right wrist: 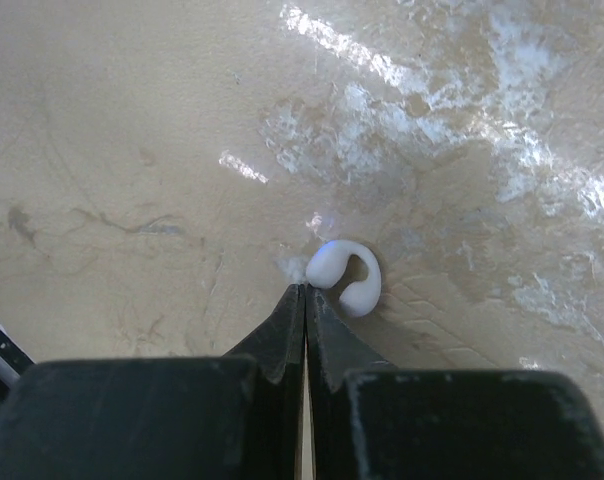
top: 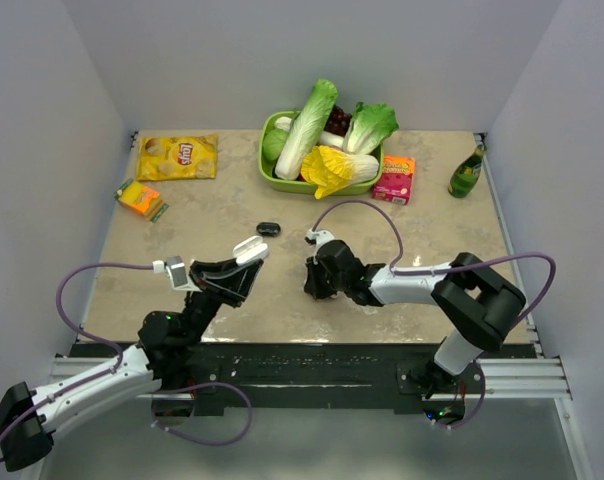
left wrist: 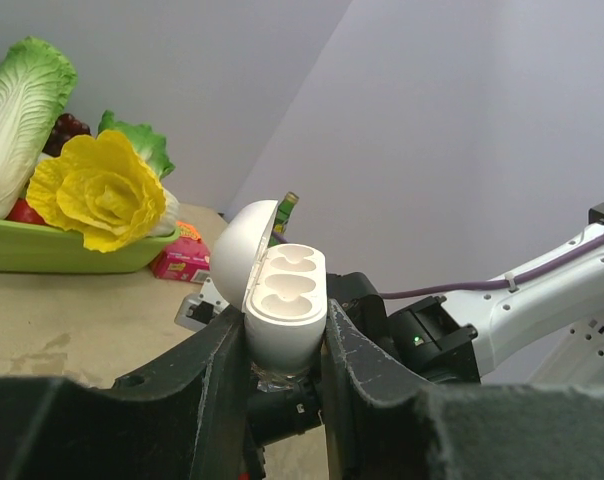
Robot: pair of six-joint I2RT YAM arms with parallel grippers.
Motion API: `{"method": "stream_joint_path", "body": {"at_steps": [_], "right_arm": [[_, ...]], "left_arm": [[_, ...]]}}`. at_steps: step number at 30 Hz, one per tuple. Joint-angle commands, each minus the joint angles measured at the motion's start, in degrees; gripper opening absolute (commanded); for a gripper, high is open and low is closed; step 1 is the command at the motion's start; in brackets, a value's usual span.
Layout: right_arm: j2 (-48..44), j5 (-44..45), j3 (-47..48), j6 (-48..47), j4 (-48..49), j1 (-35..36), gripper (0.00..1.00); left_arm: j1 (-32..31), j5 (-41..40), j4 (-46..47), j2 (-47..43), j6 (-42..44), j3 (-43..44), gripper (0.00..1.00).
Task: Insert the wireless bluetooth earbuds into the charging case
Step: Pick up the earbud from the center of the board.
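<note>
The charging case is a small white oval shell. Its lid is flipped up and two empty wells face up. My left gripper is shut on the case's lower body and holds it above the table; from above the case shows white at the tip of the left gripper. One white hook-shaped earbud lies on the table. My right gripper is shut with nothing between its jaws, and its tips rest right against the earbud's left end. In the top view the right gripper hides the earbud.
A small dark oval object lies between the arms. At the back are a green tray of cabbages, a yellow chip bag, an orange packet, a pink box and a green bottle. Walls enclose three sides.
</note>
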Motion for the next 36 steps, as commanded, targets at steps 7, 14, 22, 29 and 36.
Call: {"method": "stream_joint_path", "body": {"at_steps": [7, 14, 22, 29, 36], "right_arm": [[-2.06, -4.71, 0.45, -5.42, 1.89, -0.1, 0.3], [-13.4, -4.29, 0.52, -6.3, -3.11, -0.1, 0.56], [-7.28, 7.59, 4.92, -7.18, -9.36, -4.31, 0.52], [-4.53, 5.39, 3.95, -7.53, -5.05, -4.85, 0.52], [-2.16, 4.07, 3.95, -7.71, -3.65, -4.93, 0.52]], "left_arm": [[-0.3, 0.93, -1.97, -1.84, 0.19, -13.51, 0.0], [-0.3, 3.57, -0.74, -1.58, 0.9, -13.25, 0.0], [-0.3, 4.28, -3.02, -2.36, 0.72, -13.16, 0.0], [-0.38, 4.19, -6.1, -4.65, 1.07, -12.63, 0.0], [-0.38, 4.28, -5.84, -4.39, 0.9, -12.81, 0.0]]}}
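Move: The nearer-to-centre white earbud lies on the table just beside the right hand's shut fingertips, about 2 cm ahead, level sideways and 1 cm lower. The second earbud is some 6 cm to the right and 1 cm back of that hand; the black case sits roughly 15 cm ahead and 10 cm to its left. From the raised left hand, which holds the open white case, the first earbud is about 7 cm ahead, 14 cm right and 25 cm down. The earbud is left ungripped: after a last short nudge forward-left with the tips still shut, the right fingers open to about half and the hand lifts some 8 cm clear. It swings forward and right over the table, then comes down about 4 cm farther out, 3 cm to the right and 2 cm above its start, open fingers over the table beside the earbud. The left hand keeps the case pinched, barely sinking. ##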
